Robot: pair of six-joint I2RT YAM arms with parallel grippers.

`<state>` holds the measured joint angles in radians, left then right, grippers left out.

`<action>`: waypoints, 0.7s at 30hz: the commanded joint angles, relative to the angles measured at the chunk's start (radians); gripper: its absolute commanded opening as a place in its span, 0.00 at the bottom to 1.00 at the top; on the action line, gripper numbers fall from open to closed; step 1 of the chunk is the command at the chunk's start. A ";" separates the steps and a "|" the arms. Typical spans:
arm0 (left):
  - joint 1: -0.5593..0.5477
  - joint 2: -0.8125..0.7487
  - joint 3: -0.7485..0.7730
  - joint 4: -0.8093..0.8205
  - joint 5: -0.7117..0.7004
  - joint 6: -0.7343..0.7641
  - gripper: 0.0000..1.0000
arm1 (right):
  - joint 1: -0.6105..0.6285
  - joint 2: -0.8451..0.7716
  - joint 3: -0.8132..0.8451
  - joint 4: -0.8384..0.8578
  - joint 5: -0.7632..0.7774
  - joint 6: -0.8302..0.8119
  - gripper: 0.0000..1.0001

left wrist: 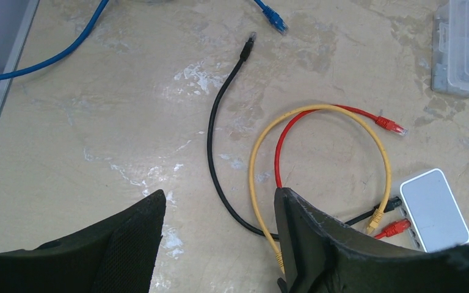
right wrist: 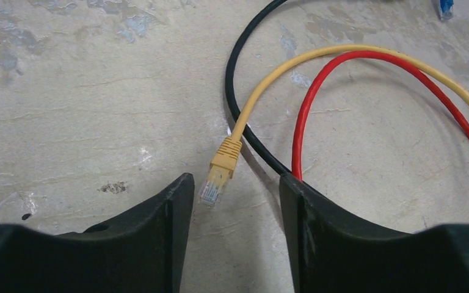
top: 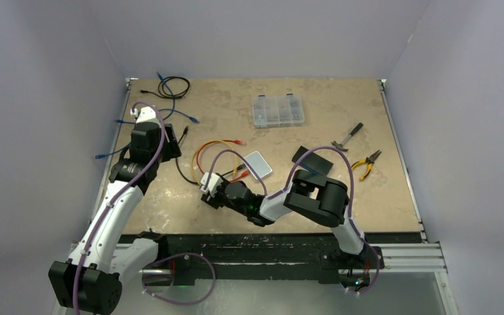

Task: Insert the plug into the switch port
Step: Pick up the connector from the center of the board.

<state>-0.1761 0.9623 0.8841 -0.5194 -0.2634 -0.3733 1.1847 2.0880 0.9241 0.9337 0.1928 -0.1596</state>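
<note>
The white switch (top: 257,164) lies mid-table; in the left wrist view the switch (left wrist: 435,210) has red and black plugs at its left edge. The yellow cable (right wrist: 293,67) loops over the table and ends in a free yellow plug (right wrist: 221,173) lying flat. My right gripper (right wrist: 235,183) stands open low over the table. The plug lies just ahead of the gap between the fingers, close to the left fingertip (right wrist: 180,189), and nothing is gripped. Farther left, my left gripper (left wrist: 220,194) is open and empty, above the black cable (left wrist: 217,165).
A red cable (left wrist: 281,146) with a free plug (left wrist: 391,126) and blue cables (top: 170,113) lie around the loops. A clear parts box (top: 277,110) sits at the back. Pliers (top: 366,163), another hand tool (top: 349,136) and a black block (top: 312,159) are to the right.
</note>
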 commanded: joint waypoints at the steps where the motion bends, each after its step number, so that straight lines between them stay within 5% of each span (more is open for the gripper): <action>1: 0.010 -0.017 -0.009 0.012 -0.009 0.020 0.64 | 0.006 -0.003 0.028 0.034 0.033 -0.017 0.51; 8: 0.011 -0.022 -0.011 0.012 0.009 0.023 0.64 | 0.006 -0.084 -0.030 0.052 0.041 -0.019 0.00; 21: 0.012 -0.075 -0.022 0.016 0.037 0.025 0.64 | -0.047 -0.373 -0.006 -0.158 -0.053 -0.117 0.00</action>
<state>-0.1703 0.9260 0.8696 -0.5194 -0.2489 -0.3725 1.1706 1.7947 0.8650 0.8349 0.1818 -0.2230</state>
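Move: The yellow plug lies between the right hand's open fingertips, about 1 cm to the left of the hand point and level with it. The black cable crosses roughly 3 cm ahead and 1 cm left; the red plug at the white switch sits some 6 cm ahead and 14 cm right, the switch itself about 9 cm ahead and 18 cm right. From the left hand, the yellow plug is roughly 11 cm right, 6 cm back and 16 cm below. The right fingertips close the rest of the way and pinch the yellow plug from both sides, the hand almost still over the board. Keeping that grip, the hand then lifts quickly, about 10 cm almost straight up with a slight drift to the right, the fingers tipping upward by some 5 degrees. ##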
